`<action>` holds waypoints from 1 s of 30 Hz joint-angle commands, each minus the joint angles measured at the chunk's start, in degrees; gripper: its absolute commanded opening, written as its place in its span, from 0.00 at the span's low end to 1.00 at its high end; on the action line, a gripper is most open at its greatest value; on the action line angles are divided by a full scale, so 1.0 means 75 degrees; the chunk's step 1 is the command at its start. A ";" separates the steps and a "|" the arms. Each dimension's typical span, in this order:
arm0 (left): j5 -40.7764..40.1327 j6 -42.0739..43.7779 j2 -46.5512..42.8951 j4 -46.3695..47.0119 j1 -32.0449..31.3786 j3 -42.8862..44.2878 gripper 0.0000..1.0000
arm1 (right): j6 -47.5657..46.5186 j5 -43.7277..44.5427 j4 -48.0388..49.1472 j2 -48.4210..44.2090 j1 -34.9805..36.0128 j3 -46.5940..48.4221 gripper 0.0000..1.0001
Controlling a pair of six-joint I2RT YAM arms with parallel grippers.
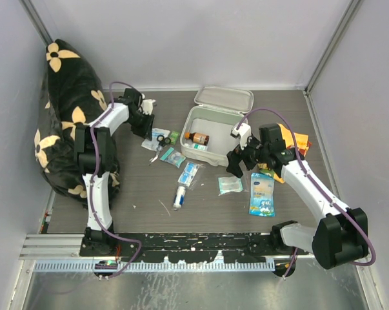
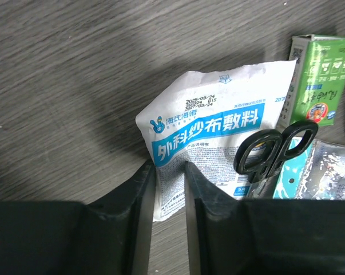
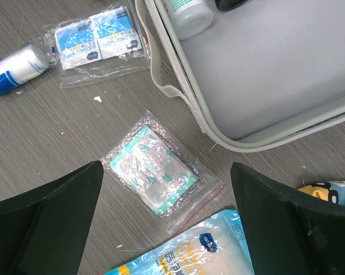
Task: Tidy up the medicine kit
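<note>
The medicine kit [image 1: 210,150] lies open mid-table with its lid [image 1: 224,98] folded back, and a brown bottle [image 1: 197,137] rests inside. My left gripper [image 2: 169,172] is low over a white-and-blue gauze packet [image 2: 218,132]. Its jaws stand open with a narrow gap, and the flat packet's near corner lies between them. Black scissors [image 2: 272,150] rest on that packet. My right gripper [image 3: 166,169] hangs wide open above a small zip bag of teal-and-white pads [image 3: 152,169], just in front of the kit's rim [image 3: 189,103].
A green box [image 2: 321,77] lies beside the packet. A bag of alcohol pads [image 3: 98,40], a bandage roll [image 3: 18,66] and a blue-yellow packet [image 1: 262,194] lie in front of the kit. An orange-yellow cloth [image 1: 299,141] sits at its right. A black flowered cushion [image 1: 65,116] fills the left side.
</note>
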 commanded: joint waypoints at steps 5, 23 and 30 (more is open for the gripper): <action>0.0529 -0.0291 -0.0319 0.0263 0.0235 -0.0202 0.15 | -0.0130 0.0079 0.0102 -0.0229 -0.0019 0.0165 0.99; 0.0997 0.1228 -0.2626 0.0463 0.0127 -0.0453 0.00 | 0.0541 -0.1707 0.0307 0.0981 0.0190 0.1961 0.96; 0.1717 0.2502 -0.3668 -0.0053 -0.0784 -0.0934 0.00 | 0.2252 -0.2284 0.0940 0.2042 0.0347 0.3423 0.94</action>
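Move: The gauze pack's middle is about 4 cm to the left hand's right, a centimetre below, one corner between the half-open fingers. The scissors lie some 4 cm back and 4 right, their handles on the pack; the green box about 10 right, 2 ahead. From the right hand the pack is roughly 28 cm left, 16 ahead and 12 below, the case 8 left, 16 ahead, 9 below. Hold the left gripper low and shut it on the gauze pack's corner, then lift the pack clear about 15 cm, easing slightly right and back at the end while the fingers swing outward and turn clockwise. Late on, bring the right gripper, still wide open, up some 8 cm and left and forward towards the case and the lifted pack. ##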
